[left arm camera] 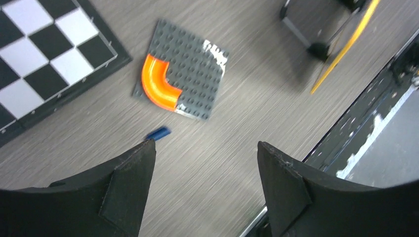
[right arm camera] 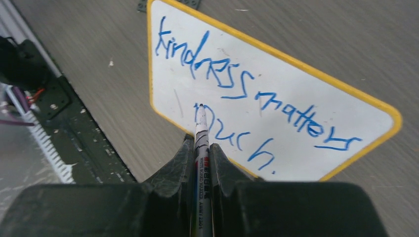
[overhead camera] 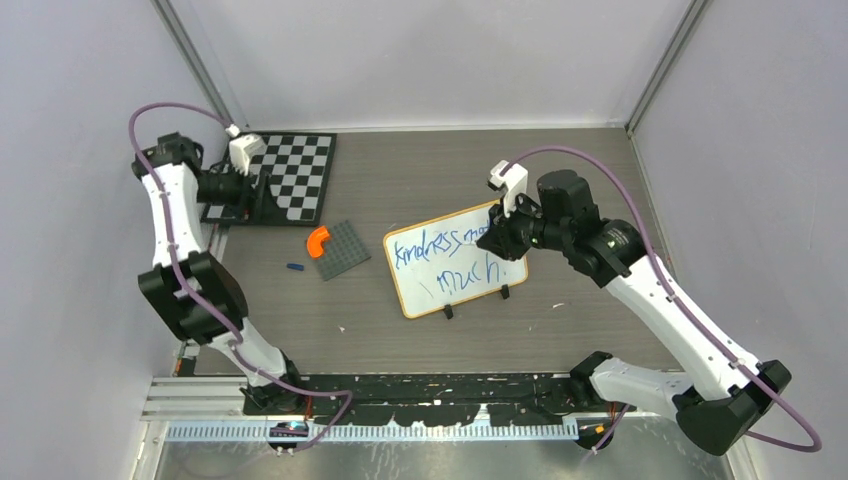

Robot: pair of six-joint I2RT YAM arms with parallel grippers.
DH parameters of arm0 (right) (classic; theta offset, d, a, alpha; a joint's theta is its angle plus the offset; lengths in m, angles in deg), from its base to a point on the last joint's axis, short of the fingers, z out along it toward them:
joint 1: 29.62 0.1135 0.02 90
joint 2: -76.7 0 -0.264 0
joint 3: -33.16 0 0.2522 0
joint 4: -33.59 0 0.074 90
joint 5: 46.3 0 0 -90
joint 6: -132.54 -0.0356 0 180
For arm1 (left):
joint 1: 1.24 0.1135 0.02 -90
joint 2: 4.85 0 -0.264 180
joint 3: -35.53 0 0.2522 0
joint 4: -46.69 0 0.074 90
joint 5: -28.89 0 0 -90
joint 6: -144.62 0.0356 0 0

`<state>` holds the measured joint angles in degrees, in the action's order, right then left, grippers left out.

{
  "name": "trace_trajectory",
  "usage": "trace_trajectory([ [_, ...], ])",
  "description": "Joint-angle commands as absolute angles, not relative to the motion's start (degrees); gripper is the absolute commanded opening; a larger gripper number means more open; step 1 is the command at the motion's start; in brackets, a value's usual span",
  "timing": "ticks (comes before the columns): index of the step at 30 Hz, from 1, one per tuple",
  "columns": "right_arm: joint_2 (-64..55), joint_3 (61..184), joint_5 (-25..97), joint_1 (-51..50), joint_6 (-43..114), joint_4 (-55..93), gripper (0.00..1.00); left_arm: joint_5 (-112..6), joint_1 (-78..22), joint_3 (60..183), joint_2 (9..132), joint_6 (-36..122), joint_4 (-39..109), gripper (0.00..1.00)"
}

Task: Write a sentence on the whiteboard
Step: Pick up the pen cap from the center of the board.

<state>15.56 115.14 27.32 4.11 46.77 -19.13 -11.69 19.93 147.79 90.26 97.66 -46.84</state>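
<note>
The whiteboard (overhead camera: pixel 420 283) stands tilted on two black feet at the table's middle; its yellow frame shows in the right wrist view around the whiteboard (right arm camera: pixel 296 143). The sentence (overhead camera: pixel 440 252) is blue handwriting in two lines, and in the right wrist view the sentence (right arm camera: pixel 232 81) reads "kindness matters much". My right gripper (overhead camera: pixel 497 240) hangs over the board's right end, and there the right gripper (right arm camera: pixel 200 144) is shut on a whiteboard marker (right arm camera: pixel 201 131), its tip just left of "much". My left gripper (overhead camera: pixel 258 192) is far left; the left gripper (left arm camera: pixel 205 144) is open and holds nothing.
A checkerboard (overhead camera: pixel 295 175) lies at the back left. A grey studded plate (overhead camera: pixel 348 250) with an orange curved piece (overhead camera: pixel 317 242) sits left of the board, with a small blue cap (overhead camera: pixel 295 267) beside it. The left wrist view shows the cap (left arm camera: pixel 158 133) near the left fingertip.
</note>
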Motion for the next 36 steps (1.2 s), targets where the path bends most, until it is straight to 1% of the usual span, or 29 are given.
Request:
trace_trajectory([
  [1, 14.2, 117.4, 16.9, 3.3, 42.7, -18.9, 0.00, -15.1, 24.1, 149.4, 97.8, 120.8, -65.2, 0.74],
  [3, 13.9, 117.5, 15.4, 3.0, 42.6, -18.8, 0.00, -17.1, 24.6, 147.2, 98.6, 121.8, -61.1, 0.72],
  [7, 13.7, 117.4, 15.3, 3.0, 42.6, -19.1, 0.00, -18.6, 24.3, 140.4, 97.3, 125.2, -50.2, 0.71],
  [12, 12.8, 117.2, 15.3, 2.8, 42.6, -19.1, 0.00, -20.9, 22.9, 138.9, 99.7, 132.8, -46.9, 0.67],
  [17, 11.8, 117.7, 15.8, 2.4, 42.6, -19.2, 0.00, -36.6, 15.6, 131.0, 97.0, 133.5, -35.3, 0.63],
  [23, 10.7, 117.7, 16.1, 2.0, 42.7, -19.2, 0.00, -52.7, 6.3, 120.9, 93.6, 137.0, -26.7, 0.56],
  [27, 10.4, 117.7, 16.2, 1.9, 42.7, -19.2, 0.00, -58.5, 2.3, 117.2, 93.7, 138.1, -23.5, 0.53],
  [30, 10.3, 117.5, 16.3, 1.9, 42.8, -19.2, 0.00, -62.1, 0.1, 115.7, 94.4, 138.9, -21.5, 0.52],
  [36, 10.5, 117.2, 16.6, 1.7, 42.9, -19.2, 0.00, -64.0, -3.5, 115.1, 95.3, 138.5, -18.8, 0.50],
])
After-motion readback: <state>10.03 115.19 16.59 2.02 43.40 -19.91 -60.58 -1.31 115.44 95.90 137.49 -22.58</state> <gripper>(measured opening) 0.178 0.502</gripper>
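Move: The blue pen cap lies on the table some 25 cm below my left hand, about 3 cm to its left and 2 cm back. From the cap, the orange pipe is roughly 6 cm farther out and 4 cm to the right, the grey baseplate 4 cm out and 9 cm right, and the chessboard's middle some 20 cm out and 5 cm left. From my right hand the cap lies about 34 cm left, 8 cm ahead and 28 cm below. I drop my left hand about 20 cm towards the blue cap, slipping some 4 cm left early on and easing a little back. I swing the fingers from their slant to the right until they point straight down, turning clockwise some 50 degrees, and narrow them to about half open, stopping just above the cap. My right hand keeps the marker gripped over the whiteboard, drifting 2 cm or so left and down. ##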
